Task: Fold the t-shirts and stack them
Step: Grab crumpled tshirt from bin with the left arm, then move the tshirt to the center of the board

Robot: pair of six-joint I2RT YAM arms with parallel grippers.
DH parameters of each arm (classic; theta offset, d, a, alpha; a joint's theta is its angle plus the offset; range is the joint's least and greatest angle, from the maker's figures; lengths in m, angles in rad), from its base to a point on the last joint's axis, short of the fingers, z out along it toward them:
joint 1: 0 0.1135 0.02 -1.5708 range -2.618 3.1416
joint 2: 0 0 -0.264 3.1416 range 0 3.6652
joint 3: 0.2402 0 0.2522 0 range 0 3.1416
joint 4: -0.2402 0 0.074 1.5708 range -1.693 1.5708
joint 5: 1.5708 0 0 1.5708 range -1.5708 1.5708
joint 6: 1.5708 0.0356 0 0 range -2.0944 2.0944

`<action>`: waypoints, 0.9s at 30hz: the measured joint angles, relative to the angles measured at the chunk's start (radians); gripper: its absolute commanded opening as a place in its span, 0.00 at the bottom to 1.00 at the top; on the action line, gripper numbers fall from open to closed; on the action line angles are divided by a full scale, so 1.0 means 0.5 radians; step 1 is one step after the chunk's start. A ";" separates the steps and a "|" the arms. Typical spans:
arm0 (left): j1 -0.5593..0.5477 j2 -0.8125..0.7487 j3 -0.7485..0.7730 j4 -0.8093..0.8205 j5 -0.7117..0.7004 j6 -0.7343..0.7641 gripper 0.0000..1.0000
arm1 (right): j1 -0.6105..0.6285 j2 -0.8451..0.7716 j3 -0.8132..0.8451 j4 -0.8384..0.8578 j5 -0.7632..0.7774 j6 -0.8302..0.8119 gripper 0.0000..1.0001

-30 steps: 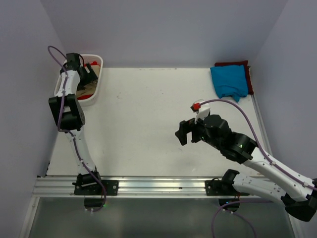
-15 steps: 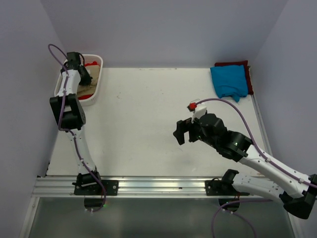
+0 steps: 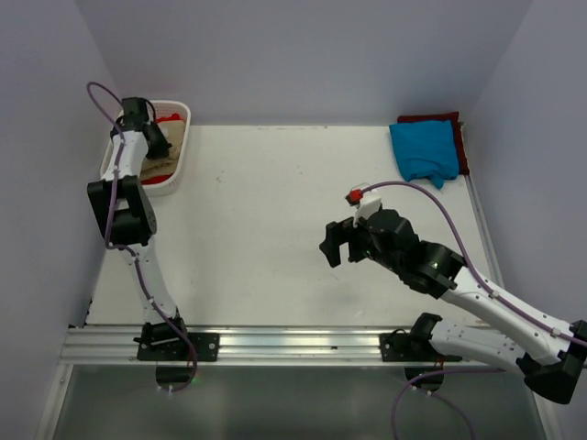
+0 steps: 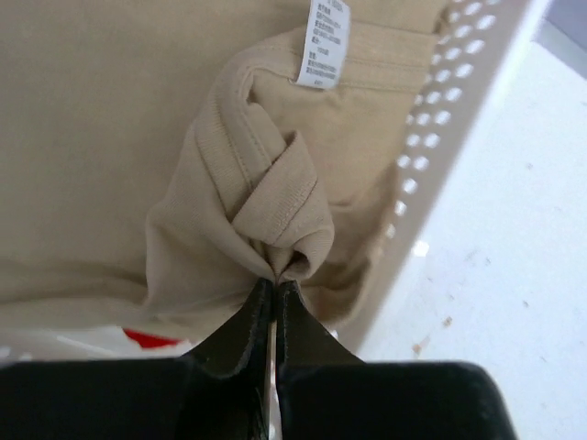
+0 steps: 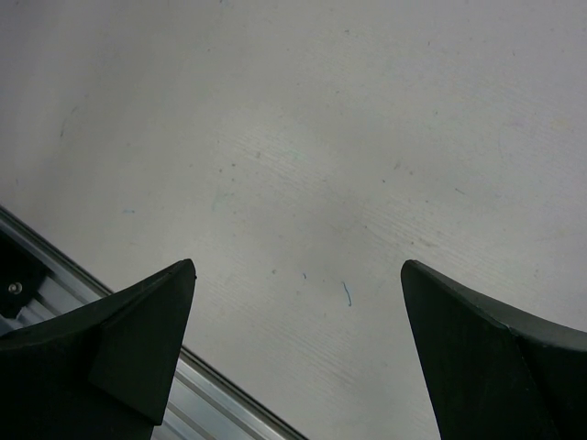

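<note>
The tan t-shirt (image 4: 257,183) lies crumpled in the white lattice basket (image 4: 431,137), its white label (image 4: 326,41) facing up. My left gripper (image 4: 277,282) is shut on a bunched fold of it near the collar, down inside the basket (image 3: 179,165). A strip of the red t-shirt (image 4: 151,337) shows under the tan one. The bright blue t-shirt (image 3: 424,151) lies folded on the dark maroon t-shirt (image 3: 429,118) at the far right corner. My right gripper (image 5: 298,266) hangs open over bare table with nothing between its fingers; from above my right gripper (image 3: 335,246) is at centre right.
The basket stands at the table's far left corner against the wall. A metal rail (image 3: 293,344) runs along the near edge and also shows as the rail (image 5: 138,367) under my right gripper. Walls close the table on the left, back and right.
My left gripper has closed from open onto the fold of the tan t-shirt in the basket. The right arm has shifted slightly left, its gripper still open.
</note>
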 measured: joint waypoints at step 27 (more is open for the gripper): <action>-0.524 -1.740 -0.144 -0.053 0.890 -0.266 0.00 | 0.000 -0.108 -0.113 0.056 0.417 0.205 0.99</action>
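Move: The left fingers are already shut on the beige t-shirt inside the bin. The open table it is taken to lies about 22 cm right, 17 cm back and some 8 cm lower. The bin's middle is roughly 4 cm left and level front to back; the red t-shirt lies under the beige one, 4 cm left, 1 cm back, 4 cm down. From the right hand the beige t-shirt is about 34 cm ahead, 52 cm left and 15 cm below. Still pinching the beige t-shirt, the left hand hauls it quickly out of the bin, first almost straight up, then increasingly to the right and back over the bin's right side: about 40 cm up and some 20 cm each right and back. The wrist tips its fingers up from steeply down and swings clockwise. The right hand, wide open, ends 3 cm farther right, turned slightly clockwise. ##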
